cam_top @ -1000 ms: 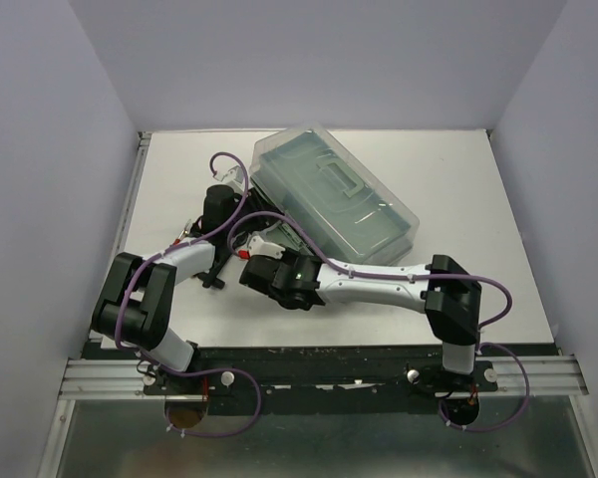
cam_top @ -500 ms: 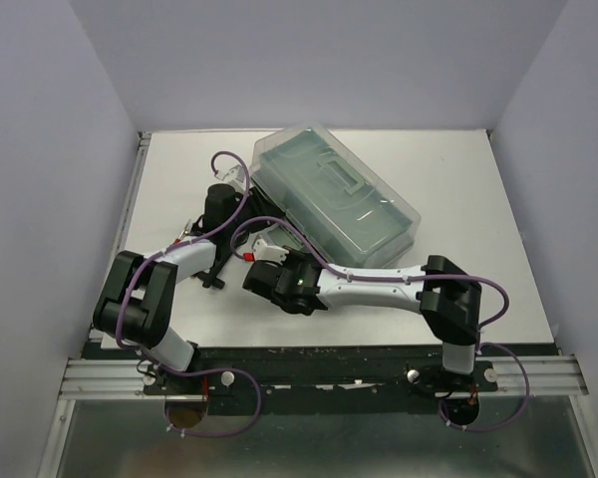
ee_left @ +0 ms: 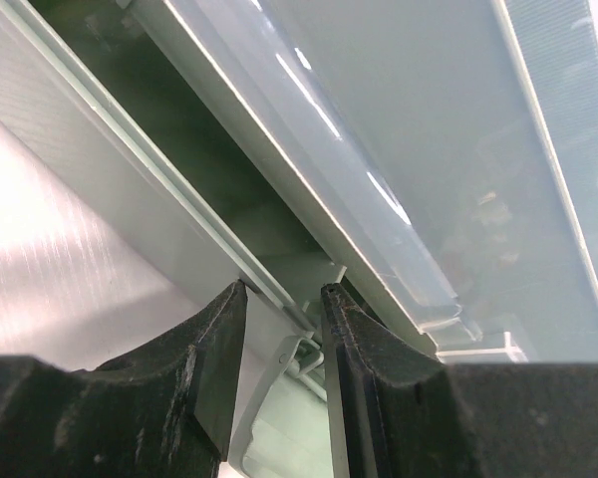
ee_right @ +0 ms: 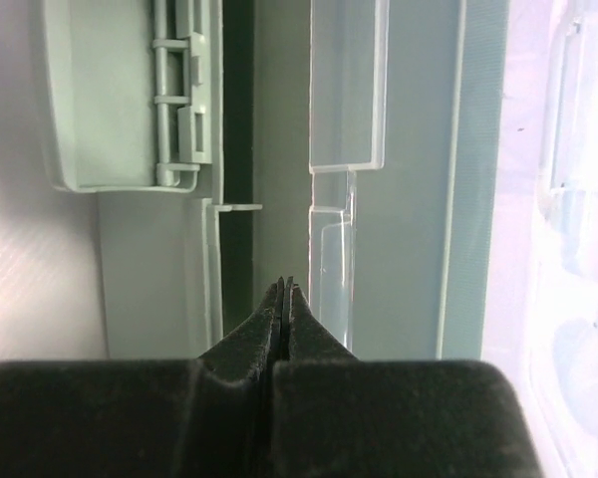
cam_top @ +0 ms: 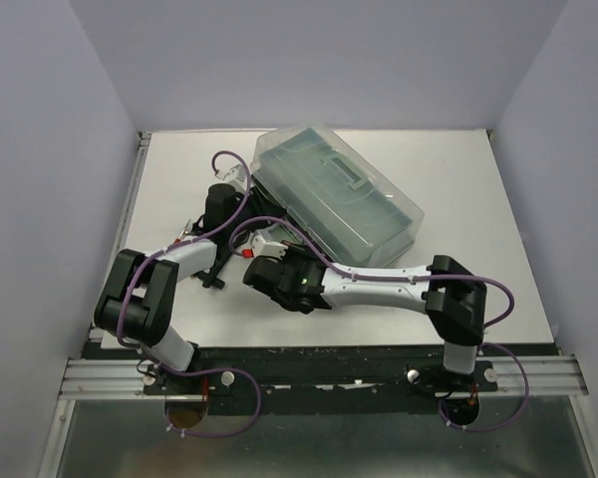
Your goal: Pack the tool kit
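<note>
The tool kit [cam_top: 339,199], a sage-green box under a translucent lid, lies slantwise at the table's middle. My left gripper [cam_top: 239,187] is at its near-left side. In the left wrist view that gripper [ee_left: 282,297] is shut on the box's green latch [ee_left: 274,373], just under the lid's rim [ee_left: 379,229]. My right gripper [cam_top: 271,239] is at the box's front side, further right. It [ee_right: 284,285] is shut on nothing, tips at the seam between the green base [ee_right: 149,259] and the clear lid tab [ee_right: 334,249]. A second latch [ee_right: 130,100] hangs down open.
White side walls [cam_top: 60,149] enclose the table on the left, right and back. Purple cables [cam_top: 224,159] loop over both arms. The arms' bases sit on the black rail [cam_top: 319,363] at the near edge.
My right gripper has stayed shut and edged slightly toward the box. The left gripper has not moved, but the tool kit's lid has lifted slightly.
</note>
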Available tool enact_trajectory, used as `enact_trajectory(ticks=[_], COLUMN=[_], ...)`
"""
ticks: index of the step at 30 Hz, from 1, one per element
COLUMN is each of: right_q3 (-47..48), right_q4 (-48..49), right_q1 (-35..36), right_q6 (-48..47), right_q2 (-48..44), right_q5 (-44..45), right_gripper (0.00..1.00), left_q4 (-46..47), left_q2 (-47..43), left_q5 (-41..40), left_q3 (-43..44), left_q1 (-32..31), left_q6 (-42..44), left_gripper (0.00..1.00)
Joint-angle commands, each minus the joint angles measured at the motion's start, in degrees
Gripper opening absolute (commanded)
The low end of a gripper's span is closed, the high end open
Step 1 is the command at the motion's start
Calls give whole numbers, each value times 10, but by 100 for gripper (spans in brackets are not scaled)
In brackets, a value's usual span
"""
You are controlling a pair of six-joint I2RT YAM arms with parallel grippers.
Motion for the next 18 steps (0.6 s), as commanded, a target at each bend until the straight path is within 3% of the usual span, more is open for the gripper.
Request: enact_trajectory(ticks=[1, 18], right_q3=[-10, -2], right_q4=[50, 149], right_q1=[-16, -72], right_q6=[-52, -181], right_q2=[-34, -105], right_q5=[62, 73], right_gripper=[3, 3], left_q4=[-67, -70], left_q2=[31, 31], left_q5=[-34, -41], left_q3=[-7, -5], left_q1=[3, 3], left_q6=[38, 40], left_gripper=[44, 43])
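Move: The lid's loose near edge is right at the closed tips of the right gripper, about 1 cm ahead and already raised clear of the case. From those tips the hanging latch lies about 4 cm ahead, 4 cm left and 4 cm lower, and the lid's handle some 12 cm ahead and 9 cm right. From the left gripper, already astride the case's front rim, that lid edge is about 4 cm back, 4 cm right and 3 cm higher. Keep swinging the lid open: bring the shut right fingertips, already under the lid's near edge, up about 8 cm, gently at first and then briskly, easing forward and rightward some 3 cm each towards the hinge side. Let the fingers tilt up nearly 10 degrees as they bear on the lid. Hold the left gripper still, one finger on each side of the case's front rim. ##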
